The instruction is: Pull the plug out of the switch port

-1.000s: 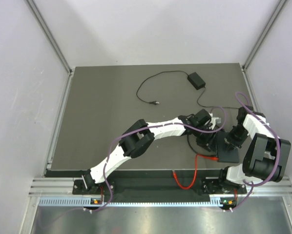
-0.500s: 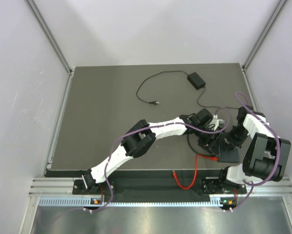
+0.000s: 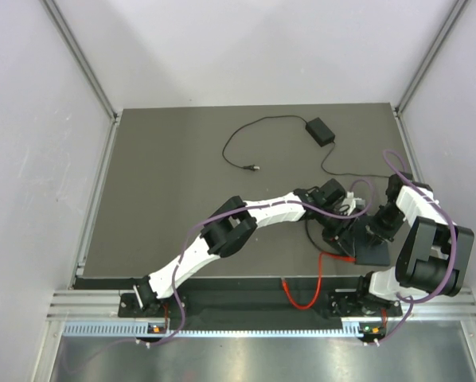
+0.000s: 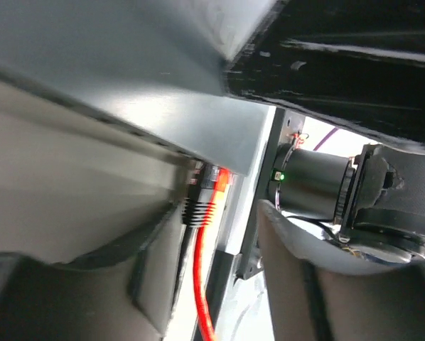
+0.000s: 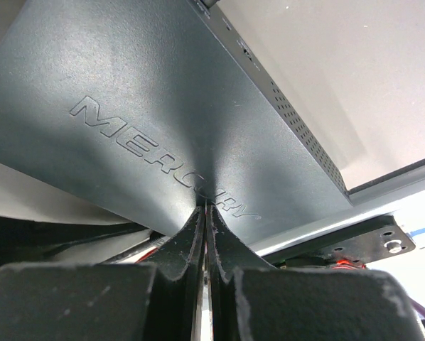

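Note:
The switch (image 3: pixel 375 248) is a flat black box at the near right of the mat; its top, lettered MERCURY, fills the right wrist view (image 5: pixel 163 121). A red cable (image 3: pixel 317 278) ends in a red plug (image 4: pixel 197 210) seated in the switch port (image 4: pixel 211 175) on the box's edge. My left gripper (image 3: pixel 341 236) is open, with its fingers (image 4: pixel 70 284) on either side of the cable just behind the plug (image 4: pixel 219 284), not touching it. My right gripper (image 3: pixel 378 228) is shut, its tips pressed down on the switch top (image 5: pixel 207 210).
A small black power brick (image 3: pixel 319 130) with thin black cords (image 3: pixel 236 151) lies at the back of the mat. The red cable loops over the mat's near edge onto the base rail (image 3: pixel 222 302). The right arm's motor housing (image 4: pixel 312 186) is close beside the left gripper.
My left gripper has moved toward the near edge, closing in on the plug end of the switch. The right gripper has stayed pressed on the switch.

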`<action>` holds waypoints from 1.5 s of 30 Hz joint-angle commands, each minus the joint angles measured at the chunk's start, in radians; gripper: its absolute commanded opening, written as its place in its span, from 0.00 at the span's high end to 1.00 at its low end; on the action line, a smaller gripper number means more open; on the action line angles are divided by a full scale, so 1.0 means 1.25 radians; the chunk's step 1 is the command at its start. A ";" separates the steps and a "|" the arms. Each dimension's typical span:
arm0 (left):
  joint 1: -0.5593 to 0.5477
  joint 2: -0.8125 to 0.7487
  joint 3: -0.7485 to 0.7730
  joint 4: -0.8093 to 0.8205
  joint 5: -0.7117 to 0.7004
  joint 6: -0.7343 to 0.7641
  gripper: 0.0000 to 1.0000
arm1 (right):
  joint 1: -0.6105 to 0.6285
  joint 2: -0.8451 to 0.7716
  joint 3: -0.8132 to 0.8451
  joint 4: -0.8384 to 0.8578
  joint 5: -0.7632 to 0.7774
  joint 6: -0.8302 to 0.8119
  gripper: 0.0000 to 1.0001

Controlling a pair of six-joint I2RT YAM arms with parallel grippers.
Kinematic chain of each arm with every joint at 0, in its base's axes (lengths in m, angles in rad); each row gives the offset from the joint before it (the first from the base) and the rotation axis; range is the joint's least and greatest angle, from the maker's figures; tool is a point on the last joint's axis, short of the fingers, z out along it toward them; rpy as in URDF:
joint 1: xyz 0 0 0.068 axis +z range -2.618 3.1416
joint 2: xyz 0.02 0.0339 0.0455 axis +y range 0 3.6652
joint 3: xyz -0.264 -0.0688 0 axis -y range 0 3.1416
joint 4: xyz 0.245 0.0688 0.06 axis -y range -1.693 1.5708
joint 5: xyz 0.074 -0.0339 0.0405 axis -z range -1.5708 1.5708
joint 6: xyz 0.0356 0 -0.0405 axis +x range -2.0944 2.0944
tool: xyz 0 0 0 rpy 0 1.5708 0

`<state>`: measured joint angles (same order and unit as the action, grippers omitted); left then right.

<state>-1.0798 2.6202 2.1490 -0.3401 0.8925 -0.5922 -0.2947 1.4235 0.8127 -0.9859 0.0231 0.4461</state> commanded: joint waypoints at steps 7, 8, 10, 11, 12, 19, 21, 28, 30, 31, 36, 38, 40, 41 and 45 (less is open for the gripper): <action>-0.019 0.083 -0.013 0.066 -0.023 -0.162 0.54 | 0.007 0.039 -0.033 0.071 -0.006 0.003 1.00; -0.019 0.085 -0.012 0.071 -0.030 -0.175 0.54 | 0.007 0.041 -0.033 0.071 -0.006 0.003 1.00; -0.019 0.088 -0.004 0.083 -0.045 -0.189 0.57 | 0.009 0.038 -0.034 0.072 -0.005 0.004 1.00; -0.019 0.091 0.000 0.081 -0.051 -0.191 0.58 | 0.009 0.037 -0.034 0.072 -0.006 0.003 1.00; -0.020 0.093 0.001 0.082 -0.054 -0.193 0.58 | 0.009 0.037 -0.035 0.071 -0.005 0.004 1.00; -0.031 0.093 -0.017 0.123 -0.097 -0.162 0.56 | 0.011 0.038 -0.037 0.072 -0.004 0.005 1.00; -0.033 0.089 -0.023 0.135 -0.119 -0.157 0.56 | 0.015 0.039 -0.037 0.071 -0.001 0.005 1.00; -0.033 0.089 -0.037 0.117 -0.170 -0.155 0.62 | 0.021 0.049 -0.035 0.070 0.007 0.011 1.00; -0.033 0.087 -0.050 0.117 -0.174 -0.147 0.65 | 0.021 0.045 -0.037 0.070 0.009 0.011 1.00; -0.033 0.086 -0.056 0.121 -0.173 -0.146 0.66 | 0.021 0.045 -0.037 0.068 0.007 0.010 1.00; -0.032 0.066 -0.126 0.177 -0.126 -0.134 0.68 | 0.021 0.049 -0.037 0.070 0.007 0.010 1.00; -0.028 0.053 -0.162 0.258 -0.081 -0.141 0.67 | 0.021 0.048 -0.038 0.068 0.007 0.010 1.00; -0.026 0.049 -0.190 0.296 -0.058 -0.137 0.66 | 0.021 0.049 -0.037 0.068 0.009 0.010 1.00; -0.022 0.043 -0.196 0.305 -0.037 -0.128 0.65 | 0.021 0.050 -0.035 0.068 0.010 0.010 1.00; -0.014 0.031 -0.232 0.311 -0.017 -0.101 0.65 | 0.021 0.055 -0.034 0.067 0.010 0.010 1.00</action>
<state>-1.0801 2.6225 1.9373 0.1608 0.8795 -0.8196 -0.2836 1.4364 0.8200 -0.9943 0.0429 0.4458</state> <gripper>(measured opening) 0.349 0.004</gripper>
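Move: The black plug in the switch's left side lies only about 2 cm back, 2 cm to the right and 2 cm below my left hand, already in front of its open fingers. The red plug sits right beside it, some 1 cm farther back. The switch's middle is about 7 cm to the right and 2 cm ahead of that hand. From my right hand, the black plug is about 5 cm left, 2 cm back and slightly below. I work my left fingertips in closer around the plugs at the port side: first down about 1 cm while the wrist tips roughly 10 degrees, then some 2 cm to the right, easing back slightly at the end as the wrist rolls. The fingers narrow from about half open to a third, without shutting. My right hand stays put, its closed fingertips still resting on the switch's top to steady it. ##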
